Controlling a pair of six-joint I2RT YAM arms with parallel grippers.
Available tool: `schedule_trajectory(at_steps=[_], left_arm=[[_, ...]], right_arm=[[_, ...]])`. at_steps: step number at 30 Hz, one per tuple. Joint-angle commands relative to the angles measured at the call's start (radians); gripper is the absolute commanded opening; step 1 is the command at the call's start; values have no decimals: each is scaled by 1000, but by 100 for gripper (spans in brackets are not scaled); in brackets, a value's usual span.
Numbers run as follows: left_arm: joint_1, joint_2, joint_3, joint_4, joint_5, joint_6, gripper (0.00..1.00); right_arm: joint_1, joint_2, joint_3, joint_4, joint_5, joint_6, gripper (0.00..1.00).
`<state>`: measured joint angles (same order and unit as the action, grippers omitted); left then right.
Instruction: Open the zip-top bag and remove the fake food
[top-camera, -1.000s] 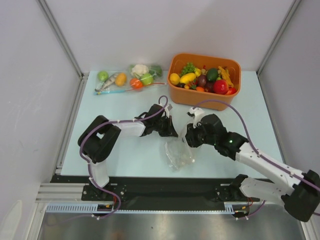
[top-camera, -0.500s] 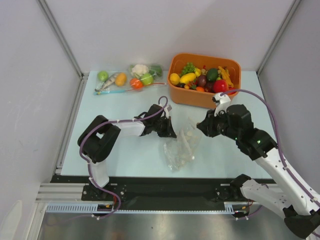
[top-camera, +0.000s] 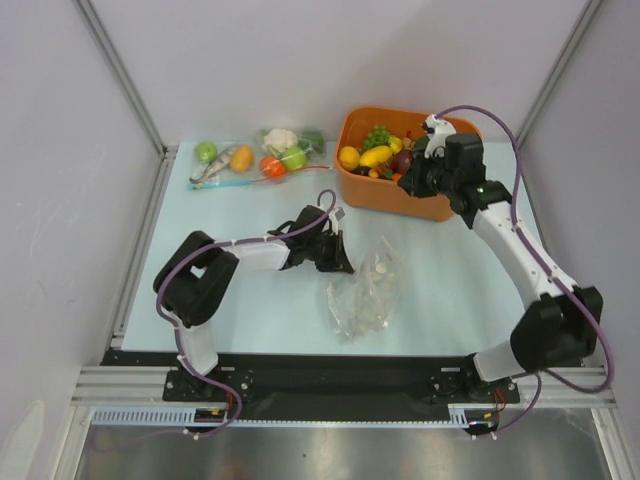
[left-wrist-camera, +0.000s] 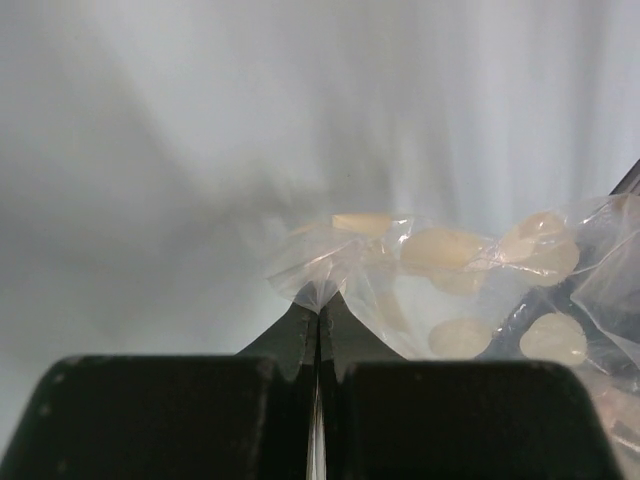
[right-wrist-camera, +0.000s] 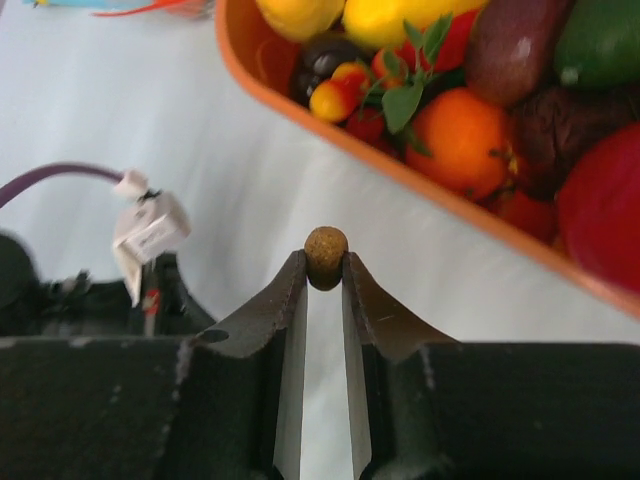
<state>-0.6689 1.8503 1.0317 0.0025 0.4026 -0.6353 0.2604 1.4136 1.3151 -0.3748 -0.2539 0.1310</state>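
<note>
The zip-top bag (top-camera: 362, 292) lies crumpled at mid-table, clear, with several pale oval pieces inside. My left gripper (top-camera: 345, 267) is shut on one corner of it; in the left wrist view the film (left-wrist-camera: 440, 265) bunches into a peak at the closed fingertips of the left gripper (left-wrist-camera: 320, 300). My right gripper (top-camera: 410, 178) hangs at the near rim of the orange bin (top-camera: 400, 203). In the right wrist view the right gripper (right-wrist-camera: 325, 265) is shut on a small brown ball of fake food (right-wrist-camera: 326, 255) at its very tips, over the table just outside the bin's rim (right-wrist-camera: 520, 240).
The orange bin is heaped with plastic fruit and vegetables (top-camera: 405, 155). Two other clear bags with toy food lie at the back left (top-camera: 235, 162) (top-camera: 290, 150). Grey walls and metal rails close in the table on three sides.
The right arm has swung from the bag up and back to the orange bin, carrying the small brown ball. The bag's upper part has spread and shifted. The left arm has held still.
</note>
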Motion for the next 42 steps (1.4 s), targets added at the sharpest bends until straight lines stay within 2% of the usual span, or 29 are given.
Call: schedule_trajectory(at_steps=[1, 9, 12, 15, 16, 18, 19, 20, 22, 24, 25, 33, 39, 42], left_arm=[[6, -48, 54, 5, -2, 22, 0], [6, -54, 64, -25, -7, 43, 0], [6, -48, 80, -47, -11, 55, 0], [6, -43, 93, -55, -5, 66, 0], [6, -42, 97, -55, -7, 72, 1], [6, -42, 105, -61, -5, 77, 16], [6, -42, 105, -61, -4, 82, 24], [6, -42, 106, -59, -5, 85, 44], [6, -46, 110, -65, -10, 94, 66], [6, -60, 111, -65, -15, 103, 97], [6, -68, 113, -67, -19, 114, 100], [25, -186, 145, -108, -131, 166, 100], [75, -348, 149, -150, -257, 190, 100], [123, -456, 116, -160, -306, 180, 100]], right_arm=[[-15, 118, 108, 112, -2, -37, 10], [-32, 292, 237, 146, 48, -36, 12], [-35, 324, 260, 134, 65, -37, 17], [-39, 349, 286, 116, 62, -42, 37], [-43, 352, 300, 105, 56, -45, 53], [-43, 360, 308, 100, 38, -50, 61], [-43, 360, 306, 99, 32, -51, 70], [-41, 358, 306, 100, 21, -51, 71], [-43, 349, 308, 99, 9, -50, 76], [-43, 328, 303, 103, -2, -47, 77], [-43, 318, 302, 106, -2, -47, 78], [-43, 167, 270, 86, -38, -41, 78], [-46, -14, 161, 33, -21, -47, 80], [-79, -111, 63, 20, -77, -8, 82]])
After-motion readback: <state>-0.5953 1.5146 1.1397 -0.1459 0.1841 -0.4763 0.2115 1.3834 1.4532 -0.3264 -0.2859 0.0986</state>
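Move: From the right hand, which holds the small brown food piece, the middle of the orange bin lies about 10 cm ahead, 3 cm to the right and 18 cm below; the filled bags lie 10 cm ahead and 22 cm to the left. The zip-top bag is some 21 cm back and 7 cm left of it. The left hand pinches that bag, its middle 4 cm back, 3 cm right and just below; the bin is 25 cm ahead of the left hand, 12 cm right. Forward some 10 cm and slightly down, the right hand carries the small brown piece over the orange bin, opens to let go, then draws back and rises about 12 cm. Meanwhile the left hand, still pinching the bag, creeps up a couple of centimetres, opens wide to free the plastic, and climbs away fast, forward and left too, fingers tipping up. ##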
